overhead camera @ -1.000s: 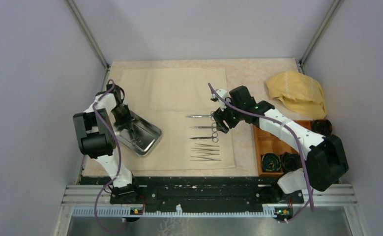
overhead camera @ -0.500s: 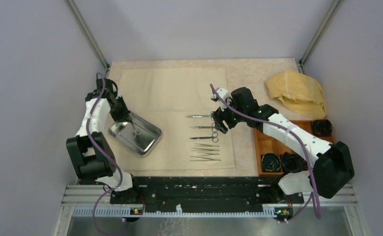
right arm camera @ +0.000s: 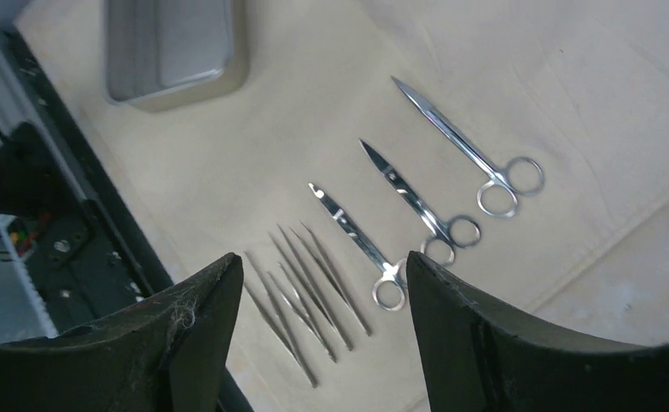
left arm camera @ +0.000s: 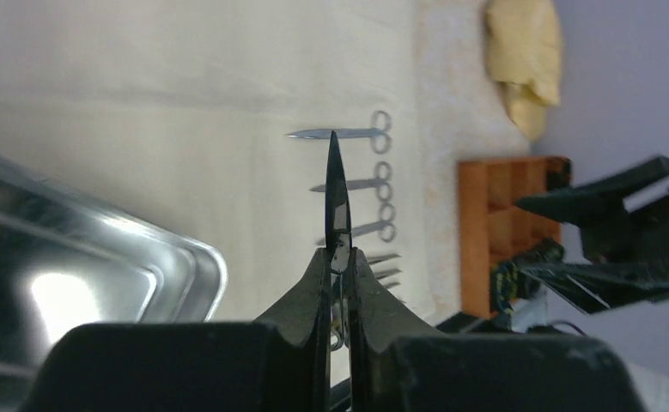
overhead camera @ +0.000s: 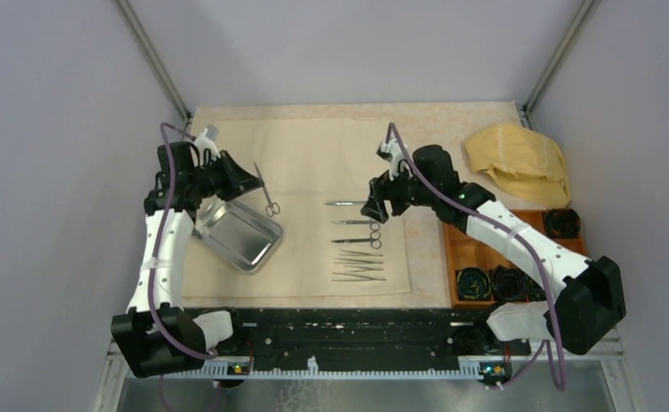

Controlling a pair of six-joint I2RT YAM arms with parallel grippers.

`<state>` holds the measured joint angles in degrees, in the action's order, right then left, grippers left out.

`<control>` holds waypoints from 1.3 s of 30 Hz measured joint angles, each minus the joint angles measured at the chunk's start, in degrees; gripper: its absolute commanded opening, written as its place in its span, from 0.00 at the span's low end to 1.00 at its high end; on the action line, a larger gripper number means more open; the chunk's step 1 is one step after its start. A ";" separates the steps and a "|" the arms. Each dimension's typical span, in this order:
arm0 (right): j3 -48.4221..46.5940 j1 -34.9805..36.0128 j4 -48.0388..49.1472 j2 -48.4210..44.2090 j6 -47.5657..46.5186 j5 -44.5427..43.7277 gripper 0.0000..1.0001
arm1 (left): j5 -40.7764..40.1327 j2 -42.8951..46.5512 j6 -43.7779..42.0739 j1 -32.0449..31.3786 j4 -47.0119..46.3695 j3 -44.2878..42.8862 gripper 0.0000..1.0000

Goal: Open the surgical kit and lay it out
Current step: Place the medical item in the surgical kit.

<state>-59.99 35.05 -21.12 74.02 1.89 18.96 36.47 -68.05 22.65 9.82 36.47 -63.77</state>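
The pale cream cloth sheet (overhead camera: 305, 154) lies spread on the table. On it lies the steel tray (overhead camera: 238, 236), which shows nothing inside. My left gripper (overhead camera: 253, 182) hovers above the tray's far corner, shut on a pair of slim steel scissors (overhead camera: 270, 203). In the left wrist view the held scissors' blade (left arm camera: 337, 189) sticks out past the closed left gripper (left arm camera: 339, 262). Three more scissors (right arm camera: 412, 202) and several tweezers (right arm camera: 301, 292) lie in a row on the sheet. My right gripper (right arm camera: 322, 257) hangs open and empty above them, near the scissors' handles (overhead camera: 374, 222).
A mustard-yellow cloth (overhead camera: 519, 161) is bunched at the back right. An orange compartment box (overhead camera: 472, 245) with black coils (overhead camera: 494, 281) sits at the right, beside the sheet's edge. Metal frame posts stand at both back corners.
My left arm has lifted the scissors out of the tray and swung them up and to the right. My right gripper has risen off the laid-out scissors and opened a little wider.
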 measured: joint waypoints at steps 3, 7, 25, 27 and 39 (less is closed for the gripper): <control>0.00 -0.07 5.70 -0.15 5.40 4.63 0.69 | 8.15 1.81 2.97 -3.23 -7.30 3.17 0.00; 0.04 -0.09 15.47 0.00 14.14 10.19 0.67 | 16.28 1.86 8.68 -10.14 -18.14 5.33 0.00; 4.57 -0.37 52.61 6.67 41.68 25.75 0.56 | 23.65 -4.00 19.52 -24.04 -37.97 4.83 0.00; 4.61 -0.37 54.93 7.85 43.10 26.73 0.54 | 23.93 -4.00 19.85 -24.17 -38.53 4.76 0.00; 5.27 -0.37 64.59 12.81 50.36 30.91 0.31 | 24.24 -4.00 20.92 -24.24 -39.98 3.30 0.00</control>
<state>-54.72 34.68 43.46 86.83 52.25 49.87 60.71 -72.05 43.57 -14.41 -3.51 -60.47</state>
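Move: The left hand already holds scissors and is taking them to the open right gripper, about 29 cm to its right, 5 cm back and 2 cm lower. Seen from the right hand, the held scissors are thus some 28 cm left, 4 cm ahead and 2 cm up. From the left hand, the metal tray lies 8 cm left, 3 cm back and 22 cm down; the farthest laid-out scissors lie 25 cm right, 7 cm ahead and equally low. Still pinching the scissors near their pivot, the left hand sweeps about 18 cm right, rising 9 cm and drawing back 5, its wrist swinging some 40 degrees clockwise. The right hand comes to meet it, up about 11 cm and left 10, rolling its left side up, then narrows its open fingers by half around the scissors' ring-side shanks; a grip there can't be made out. ##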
